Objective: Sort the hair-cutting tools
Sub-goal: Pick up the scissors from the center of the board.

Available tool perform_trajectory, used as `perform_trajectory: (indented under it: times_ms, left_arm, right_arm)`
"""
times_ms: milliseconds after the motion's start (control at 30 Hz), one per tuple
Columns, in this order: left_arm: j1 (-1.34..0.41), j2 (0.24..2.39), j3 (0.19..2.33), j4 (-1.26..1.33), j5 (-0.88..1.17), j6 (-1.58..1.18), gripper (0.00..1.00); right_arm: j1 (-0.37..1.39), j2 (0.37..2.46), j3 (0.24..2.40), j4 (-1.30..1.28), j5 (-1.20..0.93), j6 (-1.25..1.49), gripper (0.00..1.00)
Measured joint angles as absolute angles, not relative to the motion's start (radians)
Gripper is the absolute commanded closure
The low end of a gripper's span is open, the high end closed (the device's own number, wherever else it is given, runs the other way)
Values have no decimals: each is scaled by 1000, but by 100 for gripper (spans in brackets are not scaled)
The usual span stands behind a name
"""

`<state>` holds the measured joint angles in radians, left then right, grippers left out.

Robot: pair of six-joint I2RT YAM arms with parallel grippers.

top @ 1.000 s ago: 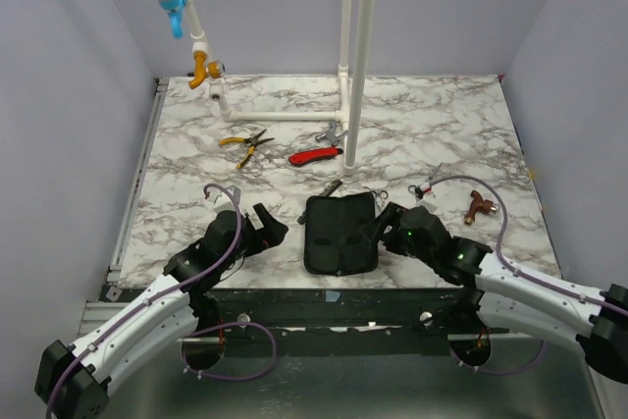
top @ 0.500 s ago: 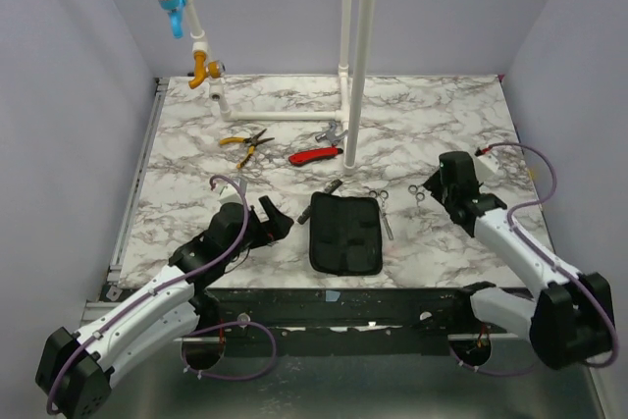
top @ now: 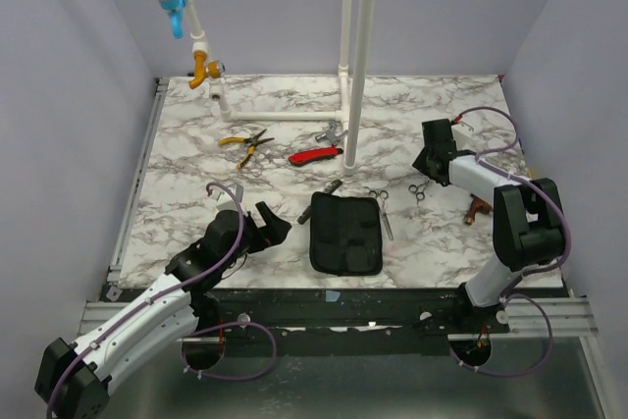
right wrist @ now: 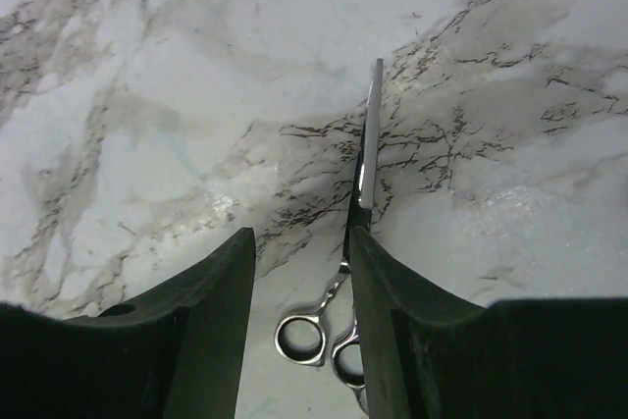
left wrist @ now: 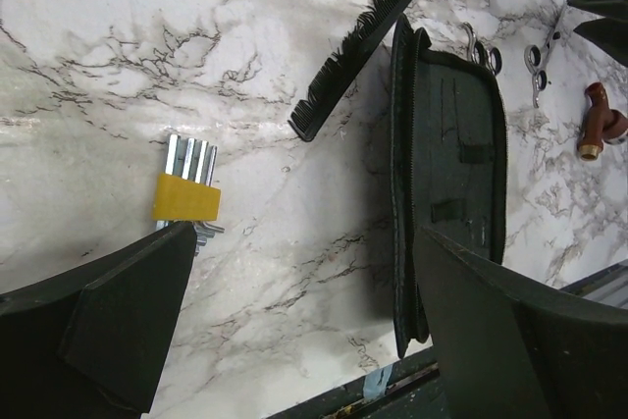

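Observation:
A pair of small silver scissors lies on the marble between the fingers of my right gripper, its blade against the right finger, its rings nearer the camera. The jaws stand partly apart and the left finger is clear of the scissors. From above, that gripper hovers over these scissors at the back right. A second pair of scissors and a black comb lie beside the black pouch. My left gripper is open and empty, left of the pouch.
A yellow-banded hex key set lies by my left finger. Yellow pliers, a red-handled tool and a small silver fitting sit near the white pipes. A brown fitting rests at the right. The table edge runs close below.
My right arm swung from beside the pouch to the back right, over the small scissors, and its jaws narrowed. The left arm barely moved.

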<state>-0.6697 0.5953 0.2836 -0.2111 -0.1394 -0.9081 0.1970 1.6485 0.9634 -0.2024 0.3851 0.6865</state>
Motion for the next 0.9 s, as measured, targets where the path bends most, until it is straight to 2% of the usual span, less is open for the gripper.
perform_trajectory:
  times_ms: [300, 667, 833, 900]
  left_arm:
    - [-670, 643, 284, -197, -140, -892, 6]
    - [-670, 679, 284, -167, -137, -888, 6]
    - [-670, 679, 284, -160, -137, -888, 5]
    - [-670, 679, 284, -159, -137, -888, 5]
  right_arm:
    - [186, 1748, 977, -220, 406, 653, 55]
    - [177, 1754, 972, -211, 417, 638, 79]
    - [175, 1742, 950, -188, 415, 638, 99]
    - [175, 1733, 940, -181, 412, 639, 99]
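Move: The scissors lie almost under the right fingertips, about 1 cm back, 2 cm to the right and 5 cm below, their handles towards the robot. The other scissors lie roughly 12 cm back and 13 cm to the left of the right hand, the open black case some 18 cm back and 26 cm left, the brown pipe fitting about 9 cm back and 19 cm right. From the left hand, the scissors lie about 50 cm right and 12 cm ahead. Lower the half-open right gripper about 3.5 cm onto the scissors, easing it some 2 cm to the right and slightly back as the fingers tip a little steeper. Then stay low over the board and close the fingers until they pinch the scissors at the pivot, between blades and handles. ##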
